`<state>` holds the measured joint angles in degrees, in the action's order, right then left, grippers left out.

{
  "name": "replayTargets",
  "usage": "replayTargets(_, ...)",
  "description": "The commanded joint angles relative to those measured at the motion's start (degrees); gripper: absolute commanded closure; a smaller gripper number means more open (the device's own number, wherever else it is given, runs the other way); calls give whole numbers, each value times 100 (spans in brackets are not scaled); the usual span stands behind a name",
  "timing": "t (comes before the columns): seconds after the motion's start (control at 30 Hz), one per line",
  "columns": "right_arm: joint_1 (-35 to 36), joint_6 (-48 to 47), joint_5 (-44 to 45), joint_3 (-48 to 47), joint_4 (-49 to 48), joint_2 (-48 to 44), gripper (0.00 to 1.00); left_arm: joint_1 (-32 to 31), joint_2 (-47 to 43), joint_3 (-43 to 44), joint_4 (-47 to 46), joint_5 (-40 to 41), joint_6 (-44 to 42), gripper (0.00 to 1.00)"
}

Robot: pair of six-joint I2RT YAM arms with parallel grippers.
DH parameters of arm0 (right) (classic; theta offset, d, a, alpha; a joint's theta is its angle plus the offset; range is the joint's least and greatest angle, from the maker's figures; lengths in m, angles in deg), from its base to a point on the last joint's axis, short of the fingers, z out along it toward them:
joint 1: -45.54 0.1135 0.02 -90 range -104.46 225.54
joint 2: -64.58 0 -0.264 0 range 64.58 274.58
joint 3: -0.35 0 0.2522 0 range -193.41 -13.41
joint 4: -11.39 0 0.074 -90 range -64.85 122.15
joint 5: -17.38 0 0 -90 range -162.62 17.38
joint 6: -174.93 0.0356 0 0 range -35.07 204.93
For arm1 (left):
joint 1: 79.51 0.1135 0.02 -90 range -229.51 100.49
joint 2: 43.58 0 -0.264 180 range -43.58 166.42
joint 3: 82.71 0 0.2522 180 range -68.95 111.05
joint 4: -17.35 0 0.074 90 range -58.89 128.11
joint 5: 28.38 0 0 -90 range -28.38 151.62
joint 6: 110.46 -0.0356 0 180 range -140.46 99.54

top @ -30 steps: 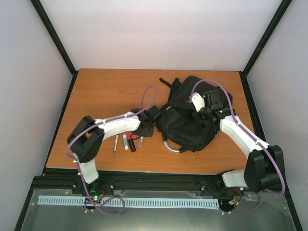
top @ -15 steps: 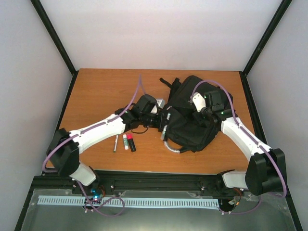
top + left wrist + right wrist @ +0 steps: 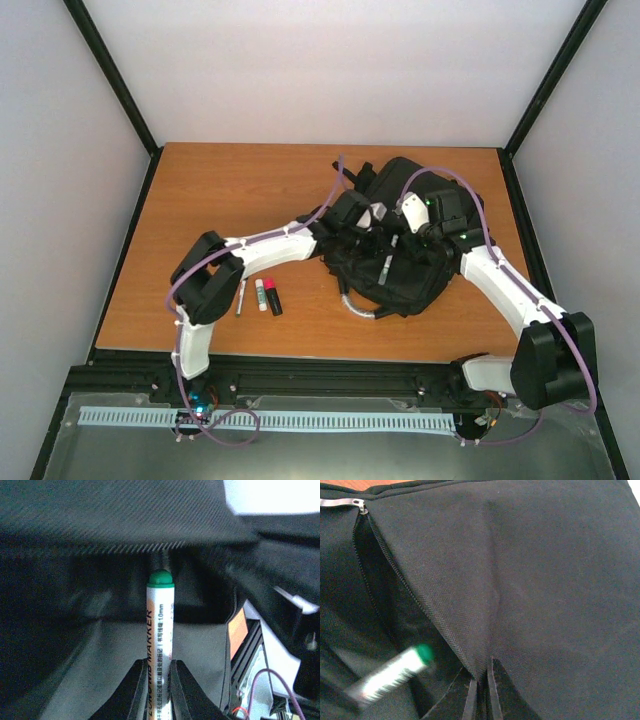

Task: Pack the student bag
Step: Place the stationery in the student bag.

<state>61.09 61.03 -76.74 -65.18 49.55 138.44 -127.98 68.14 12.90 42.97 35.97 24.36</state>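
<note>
The student bag [image 3: 400, 262] lies black and crumpled at the table's right, its zip pocket gaping [image 3: 375, 605]. My left gripper [image 3: 378, 243] reaches over it from the left, shut on a white marker with a green end [image 3: 160, 625]. The marker sticks out ahead of the gripper [image 3: 159, 667], its green tip at the dark pocket mouth of the bag [image 3: 75, 525]. In the right wrist view the marker [image 3: 390, 675] shows blurred inside the opening. My right gripper [image 3: 480, 682] is shut on the edge of the bag's flap [image 3: 545, 580], holding the pocket up, and sits on the bag's right part [image 3: 418, 238].
Left of the bag, three small items lie on the wooden table [image 3: 220, 190]: a thin pen [image 3: 241, 297], a white stick with a green end [image 3: 261, 294], and a black stick with a pink cap [image 3: 272, 297]. The bag's grey handle loop [image 3: 358, 307] pokes toward the front edge.
My left arm has swung right from the small items by the bag's left side to over the bag, bringing the marker to the pocket. The right arm has held still.
</note>
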Motion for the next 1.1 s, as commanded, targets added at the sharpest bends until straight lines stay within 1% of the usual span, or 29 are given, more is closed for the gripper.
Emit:
replayTargets(0.0,-49,108,-28,9,-243,-241,97,-92,497,897,145,-102,113,99)
replayTargets(0.17,-48,104,-26,15,-251,-246,97,-93,1081,1871,1028,384,-175,99)
replayTargets(0.3,-50,93,-26,17,-245,-216,97,-154,1418,2332,1475,708,-431,99)
replayTargets(0.33,-58,88,-26,18,-243,-207,97,-181,1485,2451,1631,767,-507,95)
replayTargets(0.4,-58,89,-33,19,-243,-208,97,-216,1525,2584,1954,916,-600,75)
replayTargets(0.43,-53,85,-36,20,-245,-200,97,-233,1474,2567,2017,1014,-624,68)
replayTargets(0.47,-53,82,-36,18,-242,-197,97,-260,1342,2469,2044,1125,-656,63)
replayTargets(0.57,-60,60,-53,13,-235,-170,97,-352,940,2213,2075,1462,-758,55)
replayTargets(0.7,-60,65,-70,1,-225,-149,97,-560,430,1754,2183,1873,-827,53)
replayTargets(0.87,-52,66,-97,1,-231,-146,97,-742,24,898,1830,1884,-695,53)
replayTargets(1.0,-59,65,-115,-8,-219,-136,97,-794,-19,680,1787,2169,-845,52)
replayTargets(1.07,-58,68,-116,-3,-217,-143,97,-796,-32,650,1782,2361,-1100,52)
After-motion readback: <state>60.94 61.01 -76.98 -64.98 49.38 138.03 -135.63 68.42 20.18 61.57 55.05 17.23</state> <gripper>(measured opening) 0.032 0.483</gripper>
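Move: The left hand already holds the marker, green plug end leading. The student bag's open mouth lies about 4 cm ahead of that hand, 4 cm to its right and 4 cm below. The flap edge, pinched in the right fingers, is some 5 cm ahead and 6 cm right, level; the bag's handle lies roughly 13 cm back and 7 cm left, 10 cm below. From the right hand the mouth is about 3 cm left, level fore and aft, 3 cm below. Rightward and forward together, about 5 cm in all, the left hand takes the marker in under the flap, then sinks some 3 cm and opens its fingers to about half, letting go. It then backs out some 6 cm toward the base and 5 cm left, rising a little before dipping again, the fingers having tipped about 20 degrees steeper. The right hand stays put, still pinching the flap edge. ##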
